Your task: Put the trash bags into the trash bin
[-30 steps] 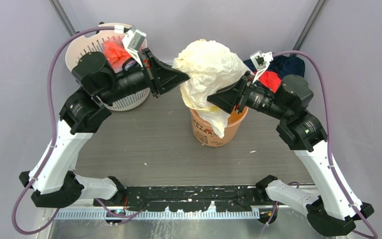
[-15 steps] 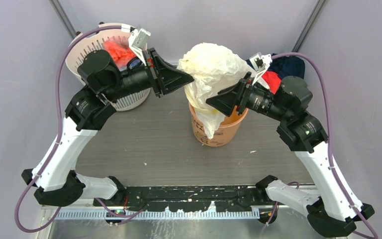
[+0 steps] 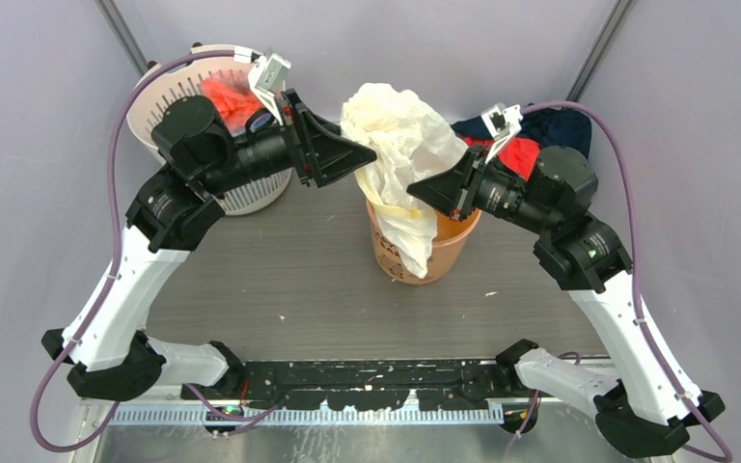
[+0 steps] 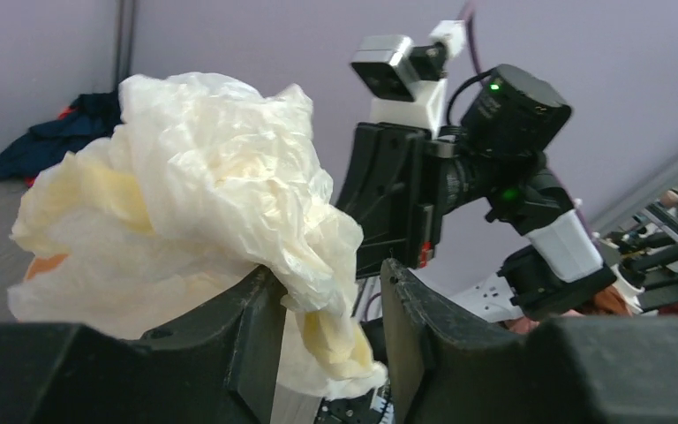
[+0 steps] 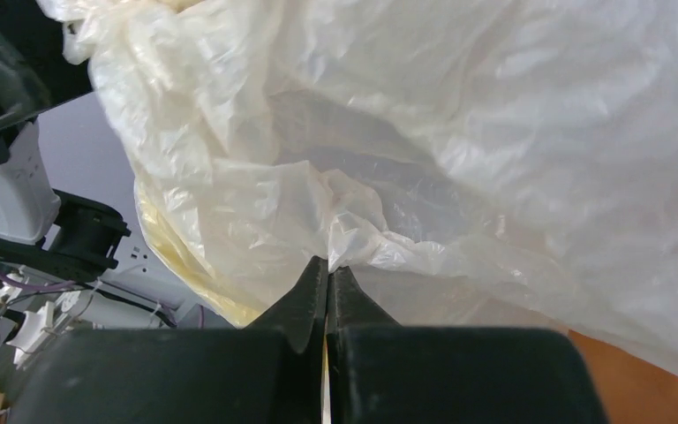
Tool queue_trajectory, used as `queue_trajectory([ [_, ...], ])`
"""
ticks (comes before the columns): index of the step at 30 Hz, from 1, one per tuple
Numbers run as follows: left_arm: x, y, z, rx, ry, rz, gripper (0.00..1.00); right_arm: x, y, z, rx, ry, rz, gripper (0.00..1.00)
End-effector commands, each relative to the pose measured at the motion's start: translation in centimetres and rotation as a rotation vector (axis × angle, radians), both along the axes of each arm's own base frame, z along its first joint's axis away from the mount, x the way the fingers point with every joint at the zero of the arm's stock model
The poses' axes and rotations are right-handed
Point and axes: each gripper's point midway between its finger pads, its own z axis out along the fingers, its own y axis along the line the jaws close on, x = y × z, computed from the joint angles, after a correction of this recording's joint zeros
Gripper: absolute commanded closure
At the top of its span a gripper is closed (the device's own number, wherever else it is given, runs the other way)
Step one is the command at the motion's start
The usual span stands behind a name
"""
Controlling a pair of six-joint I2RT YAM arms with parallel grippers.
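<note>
The pale-yellow, wrinkly trash bag (image 3: 396, 130) bulges above the orange trash bin (image 3: 452, 249), with one tail draped down the bin's front. My left gripper (image 3: 369, 152) is at the bag's left side, open. In the left wrist view a fold of the bag (image 4: 194, 177) hangs loose between its spread fingers (image 4: 256, 340), around the left gripper (image 4: 331, 305). My right gripper (image 3: 415, 191) comes in from the right above the bin's rim. In the right wrist view the right gripper (image 5: 328, 265) is shut on a pinch of the bag's film (image 5: 459, 132). The bin's inside is mostly hidden.
A white slotted basket (image 3: 169, 92) with red plastic bundles (image 3: 224, 98) stands at the back left, behind my left arm. A red and navy cloth heap (image 3: 540, 130) lies at the back right. Grey walls close in the table (image 3: 289, 280) on both sides.
My left gripper has opened and let the bag's fold go slack. My right gripper, open before, has shut on the bag's side. The bag's top has sagged slightly.
</note>
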Motion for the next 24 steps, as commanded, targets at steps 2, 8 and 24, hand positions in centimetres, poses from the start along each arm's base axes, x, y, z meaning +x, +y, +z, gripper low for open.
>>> queue_trajectory([
  [2, 1.4, 2.5, -0.3, 0.030, -0.025, 0.158, 0.53, -0.4, -1.6, 3.2, 0.063, -0.099, -0.075, 0.99],
  [8, 2.0, 3.1, -1.1, 0.048, -0.010, 0.210, 0.51, 0.6, -2.1, 4.1, 0.102, -0.117, -0.143, 0.99],
  [24, 2.7, 2.7, -2.8, 0.079, 0.056, 0.223, 0.57, 2.9, -1.0, 3.5, 0.128, -0.089, -0.159, 0.99],
])
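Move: The yellowish trash bag, pinched by the right fingers, has its middle about 4 cm ahead of the part-open left hand, 4 cm to its right and 8 cm below. The laundry basket is some 30 cm ahead of the left hand and 28 cm to its left, low down. From the right hand, the trash bin lies about 10 cm ahead, 2 cm right and 32 cm below; the bag's middle is 3 cm ahead, 3 cm left and 2 cm higher. Left hand, open, sinks about 5 cm diagonally forward-left; right keeps pinching the bag, lifting, then easing forward-down above the bin. ##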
